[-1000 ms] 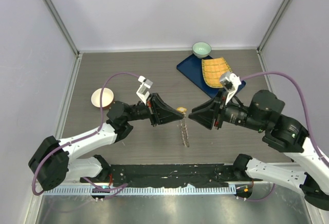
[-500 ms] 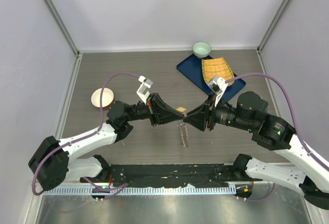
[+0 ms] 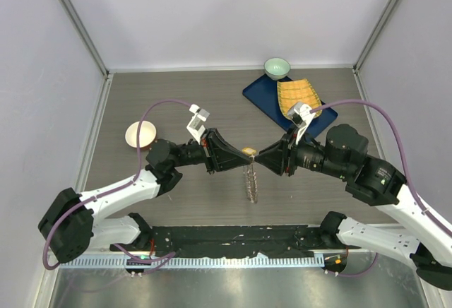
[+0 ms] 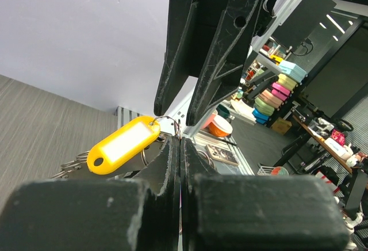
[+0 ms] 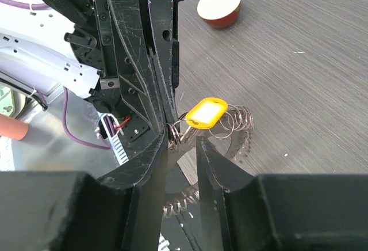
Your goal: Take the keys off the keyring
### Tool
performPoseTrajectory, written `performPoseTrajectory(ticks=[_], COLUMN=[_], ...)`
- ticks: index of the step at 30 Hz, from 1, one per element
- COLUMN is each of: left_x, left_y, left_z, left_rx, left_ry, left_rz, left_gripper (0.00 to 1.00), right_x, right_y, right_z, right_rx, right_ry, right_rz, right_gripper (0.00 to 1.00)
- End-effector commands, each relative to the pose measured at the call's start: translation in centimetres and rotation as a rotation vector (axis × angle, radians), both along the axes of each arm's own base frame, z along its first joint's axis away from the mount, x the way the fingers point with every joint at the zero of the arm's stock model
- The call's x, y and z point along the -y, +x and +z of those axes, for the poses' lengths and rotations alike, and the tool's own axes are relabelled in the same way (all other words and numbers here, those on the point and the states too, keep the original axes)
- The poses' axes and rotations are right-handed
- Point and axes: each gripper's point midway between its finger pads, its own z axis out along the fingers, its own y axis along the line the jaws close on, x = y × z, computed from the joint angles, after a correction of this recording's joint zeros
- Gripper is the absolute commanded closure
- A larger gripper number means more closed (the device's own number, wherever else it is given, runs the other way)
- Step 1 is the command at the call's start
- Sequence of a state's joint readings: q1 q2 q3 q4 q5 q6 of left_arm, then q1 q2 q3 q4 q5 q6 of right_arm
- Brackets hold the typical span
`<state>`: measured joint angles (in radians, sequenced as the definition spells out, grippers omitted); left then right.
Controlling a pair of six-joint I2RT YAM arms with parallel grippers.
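Observation:
The keyring [image 3: 253, 181] hangs edge-on from my left gripper [image 3: 244, 154], its keys [image 5: 244, 147] forming a jagged fringe below a yellow tag [image 5: 207, 111]. In the left wrist view that gripper [image 4: 180, 141] is shut on the thin ring wire, with the yellow tag [image 4: 123, 143] just to its left. My right gripper [image 3: 260, 158] meets it tip to tip. In the right wrist view the right gripper [image 5: 183, 146] is open. A cluster of small wire rings [image 5: 175, 131] sits between its fingers, against the left finger.
A white bowl [image 3: 140, 135] stands left of the left arm. A small green bowl [image 3: 277, 67] and a blue tray [image 3: 263, 98] holding a yellow ribbed piece [image 3: 296, 96] are at the back right. A black rail [image 3: 233, 237] runs along the near edge.
My right gripper has moved left until its tips reach the left gripper's tips and the ring, and its jaws have narrowed a little. The left arm has stayed put.

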<state>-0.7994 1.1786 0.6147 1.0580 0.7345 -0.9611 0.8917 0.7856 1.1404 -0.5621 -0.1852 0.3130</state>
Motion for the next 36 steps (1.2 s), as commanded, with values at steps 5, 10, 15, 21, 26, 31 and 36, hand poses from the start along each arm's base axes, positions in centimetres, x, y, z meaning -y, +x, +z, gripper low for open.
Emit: performPoseTrajectory(ticks=[5,10,15,21,26,31,36], left_x=[-0.8,-0.8,-0.7,-0.8,-0.8,-0.8,-0.8], left_y=[-1.2,-1.3,-1.3,-1.4,-1.5,-1.5,-1.5], left_z=[3.5,3.5,3.5,3.7,3.7,3.8,3.8], left_rx=[0.102,0.101,0.095,0.104,0.102,0.107,0.112], left_ry=[-0.1,-0.107,-0.109,-0.118,-0.12,-0.123,-0.125], left_rz=[-0.013,-0.024,-0.037,-0.039,-0.045,-0.044,-0.044], left_gripper=[1.0,1.0,1.0,1.0,1.0,1.0,1.0], right_x=[-0.3,-0.3,-0.7,-0.6,-0.8,-1.1,-1.3], right_y=[-0.1,-0.1,-0.2,0.0,-0.1,-0.3,-0.4], right_z=[1.7,1.4,1.0,0.8,0.7,0.8,0.9], right_rx=[0.043,0.045,0.032,0.029,0.026,0.023,0.023], right_ry=[0.031,0.034,0.037,0.037,0.037,0.045,0.046], right_rz=[0.034,0.043,0.065,0.065,0.08,0.102,0.117], right_gripper=[0.7,0.77,0.77,0.77,0.78,0.78,0.99])
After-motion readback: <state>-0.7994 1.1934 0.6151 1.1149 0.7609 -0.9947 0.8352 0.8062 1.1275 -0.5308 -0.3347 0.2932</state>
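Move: The small wire ring sticks out of the left hand's shut fingertips, some 1 cm to the left of the right hand, level with it in height and fore-and-aft, and about 1 cm to the right of the left hand. The yellow tag on it lies roughly 3 cm ahead and 1 cm left of the right hand, at about its height. The scalloped ring hangs beneath, its middle around 6 cm below and 1 cm left of the right hand. The right hand, already at the left fingertips with its fingers partly open either side of the small wire ring, narrows them in two steps, pausing midway, until they are nearly shut on the wire right at the left tips. While closing, it eases barely 1 cm to its left, towards the left hand, and swings about 5 degrees counter-clockwise, as the left hand keeps its pinch on the ring and stays almost in place. ##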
